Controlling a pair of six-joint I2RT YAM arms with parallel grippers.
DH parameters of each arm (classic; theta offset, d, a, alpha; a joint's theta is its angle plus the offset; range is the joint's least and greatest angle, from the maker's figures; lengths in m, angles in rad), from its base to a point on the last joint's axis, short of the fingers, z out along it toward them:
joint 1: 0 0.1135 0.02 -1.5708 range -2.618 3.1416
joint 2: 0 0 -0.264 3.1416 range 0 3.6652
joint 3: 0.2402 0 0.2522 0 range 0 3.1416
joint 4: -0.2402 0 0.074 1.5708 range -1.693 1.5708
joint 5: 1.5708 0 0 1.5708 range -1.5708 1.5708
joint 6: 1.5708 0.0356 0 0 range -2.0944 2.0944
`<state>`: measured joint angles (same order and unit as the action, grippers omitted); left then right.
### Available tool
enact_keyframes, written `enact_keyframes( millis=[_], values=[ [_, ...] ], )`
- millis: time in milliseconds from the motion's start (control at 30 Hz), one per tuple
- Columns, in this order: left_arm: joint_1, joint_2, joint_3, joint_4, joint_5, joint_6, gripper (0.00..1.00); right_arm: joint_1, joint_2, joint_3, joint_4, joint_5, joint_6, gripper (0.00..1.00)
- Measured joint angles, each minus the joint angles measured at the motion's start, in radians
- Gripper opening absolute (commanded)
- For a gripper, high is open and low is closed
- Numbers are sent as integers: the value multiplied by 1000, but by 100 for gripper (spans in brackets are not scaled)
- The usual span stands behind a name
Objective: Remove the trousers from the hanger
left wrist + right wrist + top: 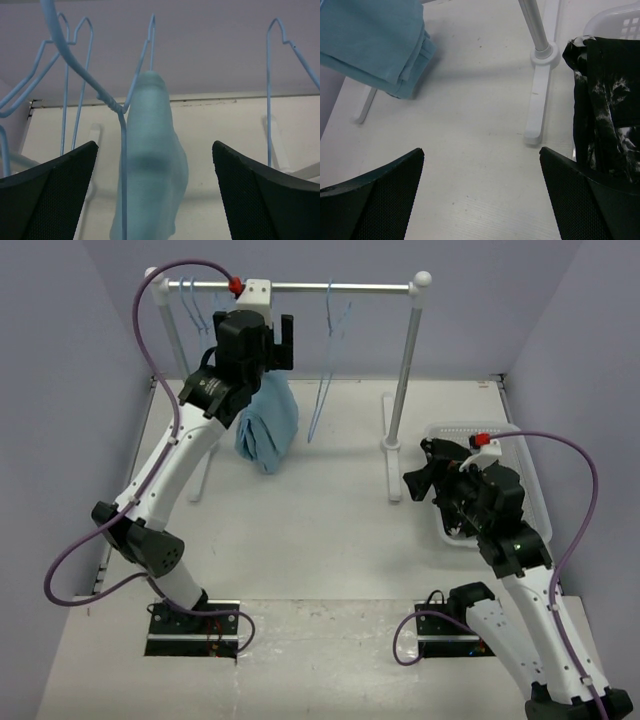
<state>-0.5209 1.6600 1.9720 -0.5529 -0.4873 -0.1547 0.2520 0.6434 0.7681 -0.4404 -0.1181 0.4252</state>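
Note:
The light-blue trousers [268, 428] hang folded from the rack rail [340, 286], draped on a pale-blue wire hanger [123, 125]. In the left wrist view the trousers [155, 170] hang straight ahead between my fingers. My left gripper [270, 350] is open and empty, raised just under the rail above the trousers, touching nothing; it also shows in the left wrist view [154, 146]. My right gripper [418, 472] is open and empty, well above the table by the rack's right post; it also shows in the right wrist view [481, 150], with the trousers [370, 40] far off at upper left.
Empty hangers hang on the rail at the right [333, 350] and far left [192, 295]. The rack's right post and foot [539, 100] stand near my right gripper. A white basket [520, 435] at the right holds a black garment [607, 115].

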Motion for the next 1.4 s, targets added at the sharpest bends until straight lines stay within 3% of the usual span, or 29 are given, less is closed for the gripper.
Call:
enact_keyframes(
  millis=[67, 133, 267, 367, 433, 500, 533, 867, 1167, 1400],
  values=[
    [16, 20, 1, 11, 14, 5, 88, 0, 6, 0, 0, 4, -3, 99],
    [34, 33, 1, 16, 23, 8, 75, 0, 12, 0, -2, 14, -7, 99],
    [67, 53, 1, 36, 23, 16, 62, 0, 18, 0, -11, 44, -14, 99],
    [80, 67, 1, 56, 24, 17, 44, 0, 16, 0, -16, 57, -21, 99],
    [82, 75, 1, 71, 34, 20, 28, 0, 16, 1, -16, 68, -26, 99],
    [82, 77, -1, 78, 42, 18, 4, 0, 15, 2, -16, 78, -27, 99],
    [82, 77, -2, 82, 44, 17, 0, 0, 14, 2, -16, 83, -30, 99],
    [82, 75, -18, 124, 66, 43, 0, 0, 2, 4, -17, 109, -47, 99],
    [82, 71, 75, 93, 158, 74, 0, 0, 4, 7, 0, 100, -47, 99],
    [82, -16, 92, 71, 212, 72, 0, 0, 32, 7, 15, 69, -41, 99]
  ],
)
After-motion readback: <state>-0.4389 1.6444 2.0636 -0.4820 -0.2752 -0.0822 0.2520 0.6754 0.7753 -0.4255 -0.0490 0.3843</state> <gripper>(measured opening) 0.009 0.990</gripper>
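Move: From the open left gripper, the neck of the hanger carrying the trousers lies about 5 cm ahead, 2 cm left and roughly level. The light-blue trousers hang some 25 cm below the gripper and 5 cm ahead, neither left nor right. Empty hangers stand about 5 cm ahead, some 12 cm left and 14 cm right. From the right gripper, the same hanger neck is about 25 cm ahead, 35 cm left and 15 cm higher. Slide the left gripper about 4 cm forward, easing a little left and down, until the hanger's wire neck sits between the fingers, and shut them on it just under the hook. Keep the pinch, then raise the hanger some 7 cm while drawing back about 3 cm, tipping the fingers up and turning the wrist slightly clockwise. ##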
